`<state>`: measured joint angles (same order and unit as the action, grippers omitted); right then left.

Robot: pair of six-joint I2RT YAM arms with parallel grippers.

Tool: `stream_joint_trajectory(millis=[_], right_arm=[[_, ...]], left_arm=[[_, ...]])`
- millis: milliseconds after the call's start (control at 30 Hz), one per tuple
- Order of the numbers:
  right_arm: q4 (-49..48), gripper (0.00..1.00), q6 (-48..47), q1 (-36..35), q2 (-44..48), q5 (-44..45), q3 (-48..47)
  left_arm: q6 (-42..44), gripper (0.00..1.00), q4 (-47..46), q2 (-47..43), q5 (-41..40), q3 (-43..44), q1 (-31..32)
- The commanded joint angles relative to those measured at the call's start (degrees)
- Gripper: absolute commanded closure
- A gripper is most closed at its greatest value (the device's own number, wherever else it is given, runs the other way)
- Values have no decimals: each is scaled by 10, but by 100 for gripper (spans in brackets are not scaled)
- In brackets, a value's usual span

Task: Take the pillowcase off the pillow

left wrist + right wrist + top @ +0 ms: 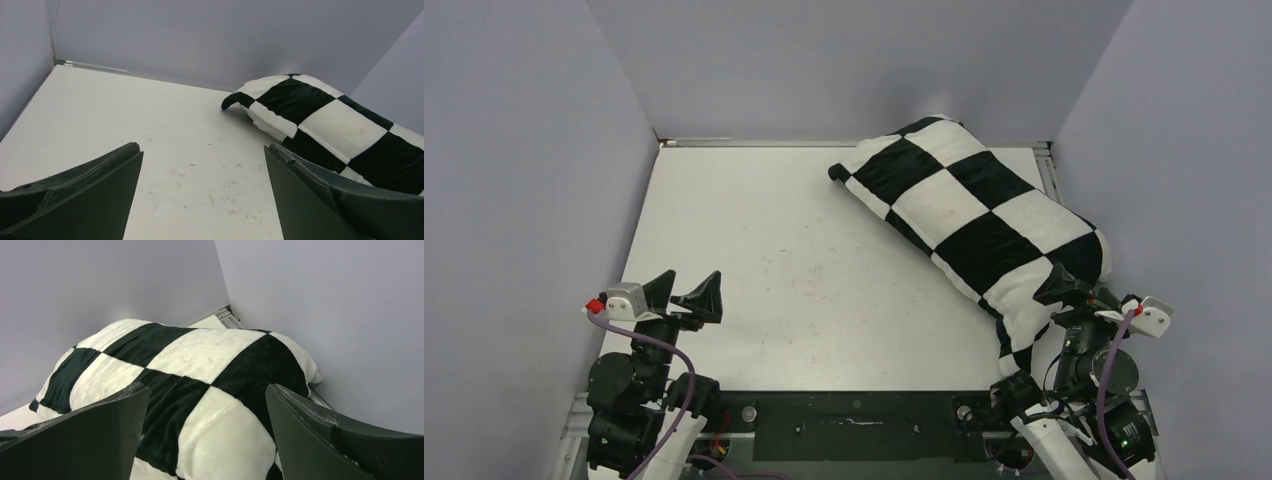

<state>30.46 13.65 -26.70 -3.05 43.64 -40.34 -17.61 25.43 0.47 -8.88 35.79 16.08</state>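
Observation:
The black-and-white checkered pillowcase (969,205) lies stuffed and plump, diagonally from the back wall toward the near right corner. It still covers the pillow, so the plain white pillow is hidden inside it. My right gripper (1086,293) is open and empty, well above the near end of the pillowcase (200,360), with that end below its spread fingers (207,387). My left gripper (686,288) is open and empty at the near left, well apart from the pillowcase, which shows to its right in the left wrist view (325,120). Bare table lies between its fingers (202,147).
The white table (804,260) is boxed in by grey walls on the left, back and right. The pillowcase's far end touches the back wall and its right side sits close to the right wall (350,315). A metal rail (724,142) runs along the back edge.

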Motion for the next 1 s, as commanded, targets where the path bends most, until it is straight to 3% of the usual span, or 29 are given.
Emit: stream_joint_trajectory(millis=[0, 333, 733, 967], right_arm=[[-15, 10, -10, -1, -16, -4, -1], [1, 10, -14, -1, -102, -30, -38], [84, 10, -70, -2, -481, -152, -218], [78, 10, -107, 2, -675, -192, -282]], left_arm=[[-1, 4, -33, -27, 9, 4, 0], [-3, 4, -36, -51, 5, -1, 16], [29, 4, -26, -67, -50, -2, 94], [18, 4, -22, -65, -101, -3, 151]])
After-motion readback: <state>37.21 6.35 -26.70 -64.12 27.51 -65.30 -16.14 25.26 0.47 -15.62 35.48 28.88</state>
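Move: The pillowcase's middle lies about 27 cm ahead of the open right hand, some 8 cm to its left and roughly 26 cm below. Its limp near tail is almost under that hand, about 2 cm ahead, 2 cm left and 29 cm down; the dark far-left corner is some 46 cm ahead and 40 cm left, about 28 cm down. From the left hand, the middle is about 27 cm ahead, 50 cm right and 26 cm down. Right hand, open, reaches about 20 cm forward-left towards the pillowcase's middle, sinking late, fingers tipping down some 40 degrees. ##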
